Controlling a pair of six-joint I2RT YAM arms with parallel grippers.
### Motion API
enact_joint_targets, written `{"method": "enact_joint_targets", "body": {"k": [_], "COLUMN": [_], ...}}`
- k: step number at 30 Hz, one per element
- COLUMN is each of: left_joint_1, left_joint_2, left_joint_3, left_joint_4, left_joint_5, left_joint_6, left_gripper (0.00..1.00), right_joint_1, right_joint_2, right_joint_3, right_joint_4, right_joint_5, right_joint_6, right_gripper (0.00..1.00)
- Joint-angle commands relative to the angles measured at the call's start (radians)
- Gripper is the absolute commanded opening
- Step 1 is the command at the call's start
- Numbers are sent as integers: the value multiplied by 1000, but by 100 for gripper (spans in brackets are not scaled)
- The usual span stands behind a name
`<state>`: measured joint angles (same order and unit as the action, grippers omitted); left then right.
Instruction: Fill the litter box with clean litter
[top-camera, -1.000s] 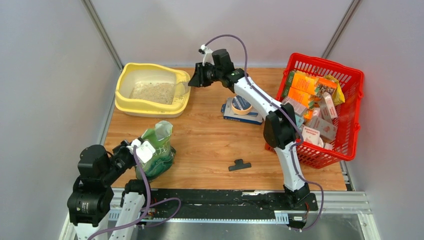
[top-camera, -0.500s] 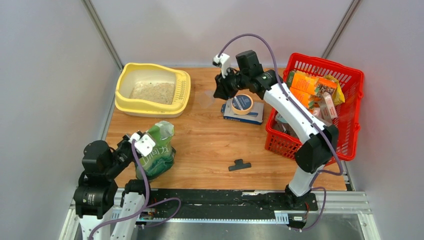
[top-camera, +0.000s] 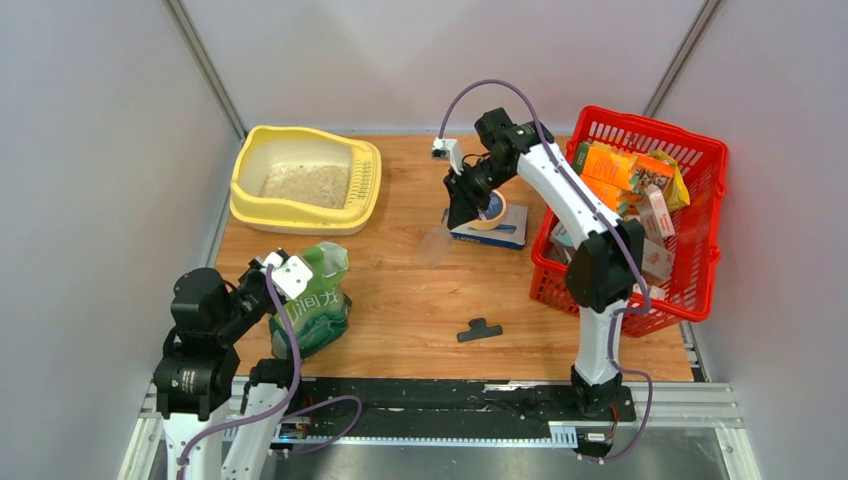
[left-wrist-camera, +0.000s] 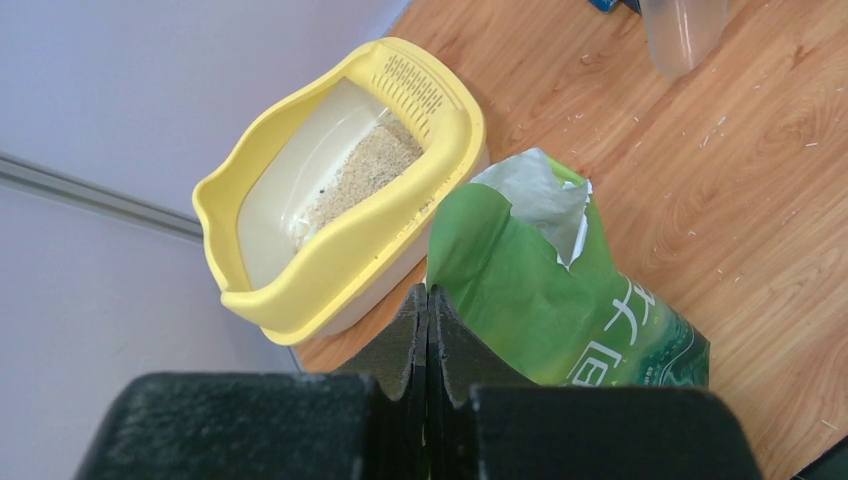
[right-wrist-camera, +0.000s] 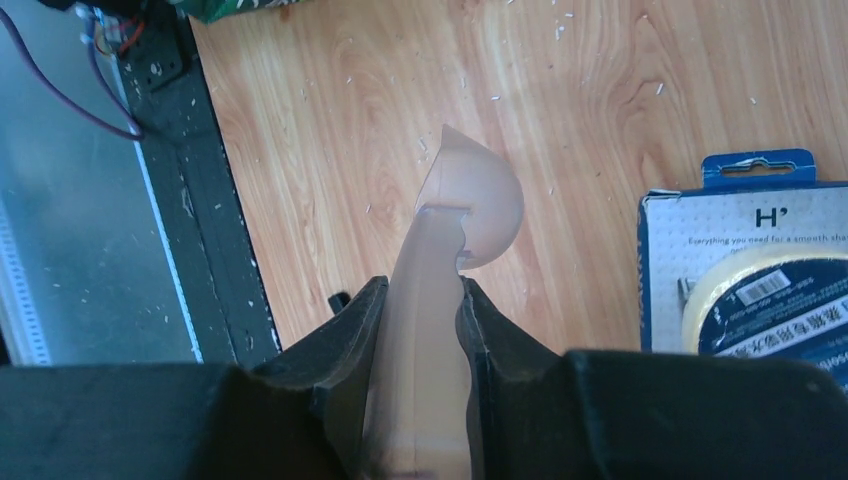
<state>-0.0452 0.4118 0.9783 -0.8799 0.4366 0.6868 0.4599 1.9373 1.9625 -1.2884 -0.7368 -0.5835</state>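
Note:
The pale yellow litter box (top-camera: 248, 170) sits at the back left, with a patch of beige litter (top-camera: 305, 185) on its floor; the left wrist view shows its rim (left-wrist-camera: 330, 265) and the litter (left-wrist-camera: 365, 170). A green litter pouch (top-camera: 312, 300), torn open at the top, stands near the front left. My left gripper (top-camera: 283, 283) is shut on its edge (left-wrist-camera: 428, 300). My right gripper (top-camera: 458, 215) is shut on the handle of a clear plastic scoop (right-wrist-camera: 470, 200), whose bowl (top-camera: 436, 245) hangs low over the wood mid-table.
A red basket (top-camera: 700, 160) full of cartons stands at the right. A tape roll on a blue card (top-camera: 487, 215) lies just behind the right gripper. A black clip (top-camera: 480, 329) lies near the front edge. Litter grains are scattered on the wood.
My right arm swung away from the litter box, rightward then down beside the tape card, carrying the scoop. The left gripper shifted slightly and the pouch stands much as before.

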Motion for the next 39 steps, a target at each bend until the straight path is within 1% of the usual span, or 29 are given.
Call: {"method": "enact_joint_targets", "body": {"k": [1, 3, 8, 10, 12, 13, 14, 15, 16, 17, 21, 24, 26, 29, 30, 31, 33, 34, 36, 37, 39], "left_joint_1": [2, 2, 2, 2, 2, 2, 2, 2, 2, 2, 2, 2, 2, 2, 2, 2, -1, -5, -33, -47, -79], "left_joint_2": [13, 15, 22, 27, 32, 32, 33, 36, 36, 41, 53, 61, 73, 91, 99, 129, 162, 201, 243, 287, 329], "left_joint_3": [14, 10, 5, 7, 10, 10, 10, 11, 16, 19, 33, 31, 25, 5, 3, 5, 28, 39, 77, 89, 137], "left_joint_4": [98, 96, 99, 99, 98, 98, 98, 99, 99, 98, 98, 108, 149, 211, 232, 277, 321, 369, 416, 461, 499], "left_joint_5": [56, 59, 68, 70, 68, 70, 71, 77, 83, 94, 134, 168, 172, 233, 240, 243, 267, 272, 280, 283, 281], "left_joint_6": [-4, -7, -18, -24, -26, -27, -29, -30, -39, -46, -82, -121, -222, -311, -332, -372, -397, -424, -446, -461, -472], "left_gripper": [0, 0, 0, 0, 0, 0, 0, 0, 0, 0, 0, 0, 0, 0, 0, 0, 0, 0, 0, 0, 0], "right_joint_1": [-46, -56, -84, -99, -107, -109, -110, -112, -118, -121, -147, -158, -149, -130, -124, -106, -84, -60, -35, -18, -6], "right_joint_2": [121, 123, 186, 201, 218, 218, 221, 224, 227, 229, 241, 220, 168, 54, 25, -1, -79, -102, -153, -162, -167], "right_joint_3": [90, 43, 24, 24, 33, 35, 36, 42, 56, 64, 148, 199, 197, 129, 75, 47, -8, -55, -97, -117, -119], "right_joint_4": [-180, -131, -134, -111, -83, -69, -59, -48, -40, -32, -37, -26, 6, 127, 193, 224, 299, 320, 359, 362, 359], "right_joint_5": [-177, -167, -133, -110, -70, -3, 25, 52, 113, 134, 163, 166, 157, 151, 152, 169, 191, 215, 243, 229, 209], "right_joint_6": [54, 85, 103, 129, 140, 154, 155, 155, 160, 171, 197, 223, 240, 301, 330, 344, 355, 359, 361, 369, 393], "right_gripper": [13, 14, 18, 21, 26, 31, 41, 45, 49, 54, 64, 64, 65, 70, 70, 71, 73, 73, 73, 73, 73]}}
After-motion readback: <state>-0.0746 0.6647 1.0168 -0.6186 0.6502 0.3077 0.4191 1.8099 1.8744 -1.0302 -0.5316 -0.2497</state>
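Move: The right hand holds the scoop over the table. The scoop's resting place has its middle 10 cm below this hand and 1 cm back, neither left nor right. The blue-edged box is 5 cm ahead, 5 cm right and 9 cm below, with the tape roll on it 6 cm ahead, 4 cm right and 7 cm down. The litter bag's middle is some 12 cm below the left hand, 1 cm back, 3 cm right; the litter box lies 27 cm ahead, 1 cm left, 15 cm lower. The right hand sets down the scoop it still holds, sinking about 8 cm and easing right, and opens to free the handle at the box's edge. It then draws forward over the box, climbs some 11 cm and eases back and left, fingers wide. The left hand, shut throughout, barely stirs at the bag's top, then swings right and forward towards the litter box, rolling its left side down some 20 degrees. ##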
